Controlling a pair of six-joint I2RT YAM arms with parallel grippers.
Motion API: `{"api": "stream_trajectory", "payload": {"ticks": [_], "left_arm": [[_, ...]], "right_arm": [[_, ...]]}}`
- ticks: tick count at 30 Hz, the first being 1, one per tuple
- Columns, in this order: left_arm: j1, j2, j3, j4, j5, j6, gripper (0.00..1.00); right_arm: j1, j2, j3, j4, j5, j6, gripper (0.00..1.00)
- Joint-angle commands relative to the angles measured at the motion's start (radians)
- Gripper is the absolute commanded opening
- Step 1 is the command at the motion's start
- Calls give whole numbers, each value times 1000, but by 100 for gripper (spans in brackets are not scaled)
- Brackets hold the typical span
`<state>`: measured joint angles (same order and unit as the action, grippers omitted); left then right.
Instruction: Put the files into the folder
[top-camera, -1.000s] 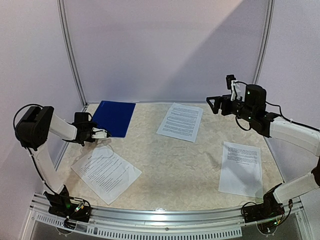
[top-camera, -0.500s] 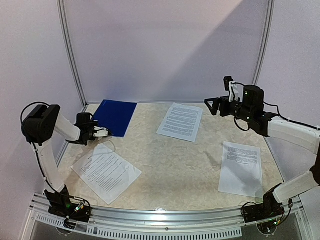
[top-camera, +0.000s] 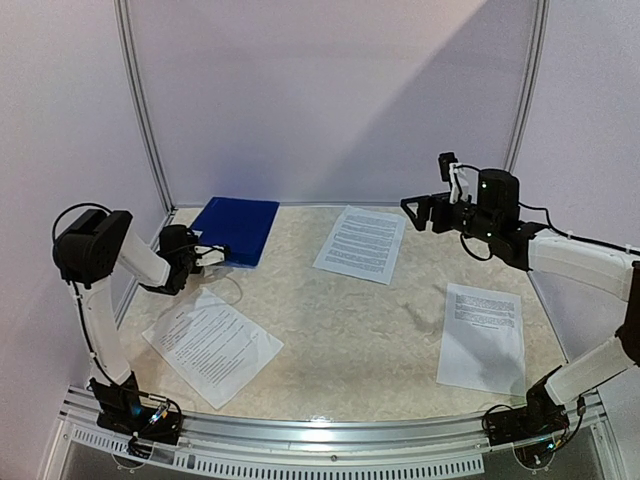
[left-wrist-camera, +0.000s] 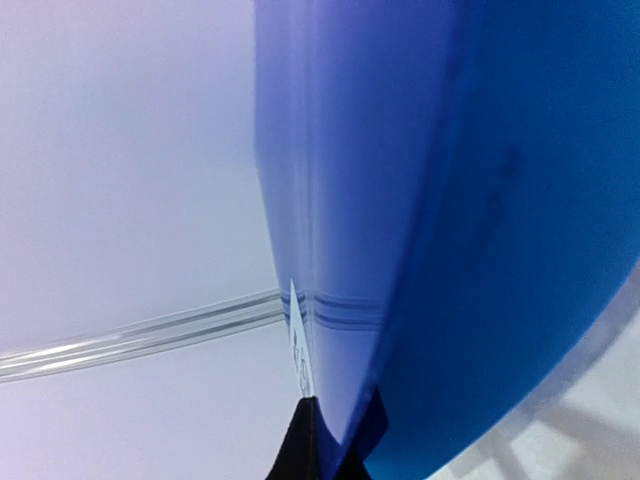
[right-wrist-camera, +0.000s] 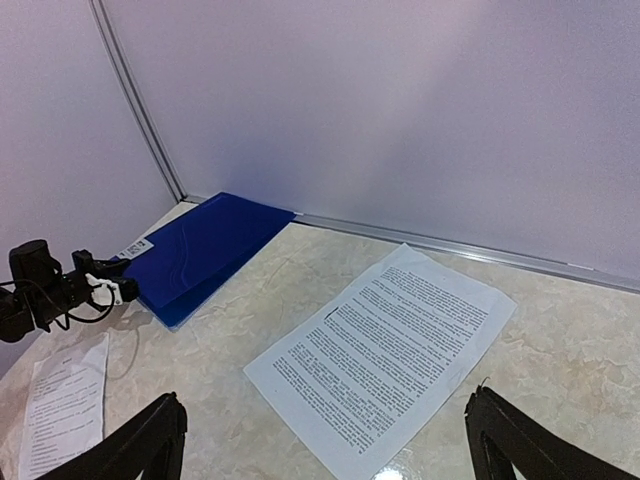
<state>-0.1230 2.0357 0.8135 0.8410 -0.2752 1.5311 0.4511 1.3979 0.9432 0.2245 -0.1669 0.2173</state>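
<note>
The dark-blue folder (top-camera: 238, 228) lies at the far left of the table. My left gripper (top-camera: 215, 252) is shut on its near corner. In the left wrist view the black jaws (left-wrist-camera: 335, 428) pinch a blue sheet of the folder (left-wrist-camera: 480, 200), with its white label (left-wrist-camera: 298, 345) seen edge-on. Three files lie flat: one at the far middle (top-camera: 362, 243), one near left (top-camera: 212, 342), one near right (top-camera: 483, 336). My right gripper (top-camera: 415, 208) hangs open to the right of the far middle file (right-wrist-camera: 385, 350), holding nothing; its fingers (right-wrist-camera: 150, 440) frame that sheet in its wrist view.
The right wrist view also shows the folder (right-wrist-camera: 200, 250), the left gripper (right-wrist-camera: 115, 290) at its corner and the near-left file (right-wrist-camera: 65, 405). An aluminium rail (top-camera: 330, 203) runs along the back wall, and a vertical post (top-camera: 140, 100) stands at the far left corner.
My left gripper has reached to the folder's near corner and closed on it; the folder has shifted slightly right. The right gripper has drifted a little left, still open.
</note>
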Motion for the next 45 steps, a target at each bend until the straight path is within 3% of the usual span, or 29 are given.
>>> {"api": "stream_trajectory", "payload": {"ticks": [1,10,16,26,30,37,39,42,45], "left_arm": [[-55,-118,13,-64,-34,-131,0],[-171,-456,136,-674,-86,-556,0],[-278,-559,146,-980,-97,-734,0],[-313,-550,328,-1332,24,-1064,0],[-321,-577,328,-1386,80,-1107,0],[-328,-590,271,-1382,106,-1129,0],[-329,-599,268,-1389,127,-1138,0],[-327,-620,268,-1405,174,-1159,0],[-308,-646,274,-1421,217,-1202,0]], "right_arm": [[29,8,58,-79,77,59,99],[187,175,216,-211,99,392,98],[259,435,281,-50,-116,755,93],[365,778,382,230,-243,1090,94],[368,852,368,404,-250,1188,94],[370,932,496,363,-237,1164,90],[367,952,530,359,-248,1153,76],[365,992,577,411,-288,1153,33],[359,998,588,451,-313,1143,8]]}}
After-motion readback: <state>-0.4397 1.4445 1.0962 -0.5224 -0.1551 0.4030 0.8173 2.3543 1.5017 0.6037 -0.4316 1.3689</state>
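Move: The left hand already pinches the folder's near edge; the folder's middle lies about 12 cm ahead and 4 cm to this hand's right. The clear table it is taken towards lies some 10 cm back and 24 cm to the right, with the left sheet about 27 cm back and 6 cm to the right. From the right hand the folder's middle is roughly 21 cm ahead, 50 cm to the left and 24 cm below; the middle sheet is 17 cm ahead, 10 cm to the left. Keeping its pinch, the left hand hoists the folder about 16 cm, then eases down a few centimetres while drawing it right and back towards the clear table, rolling its left side down by some 50 degrees and tipping its fingers down. The open right hand swings nearly 30 cm left and sinks about 20 cm, tipping steeply down with its left side rolling up, then closes most of the way about the hanging folder's right-hand panel edge as it rises a little. ##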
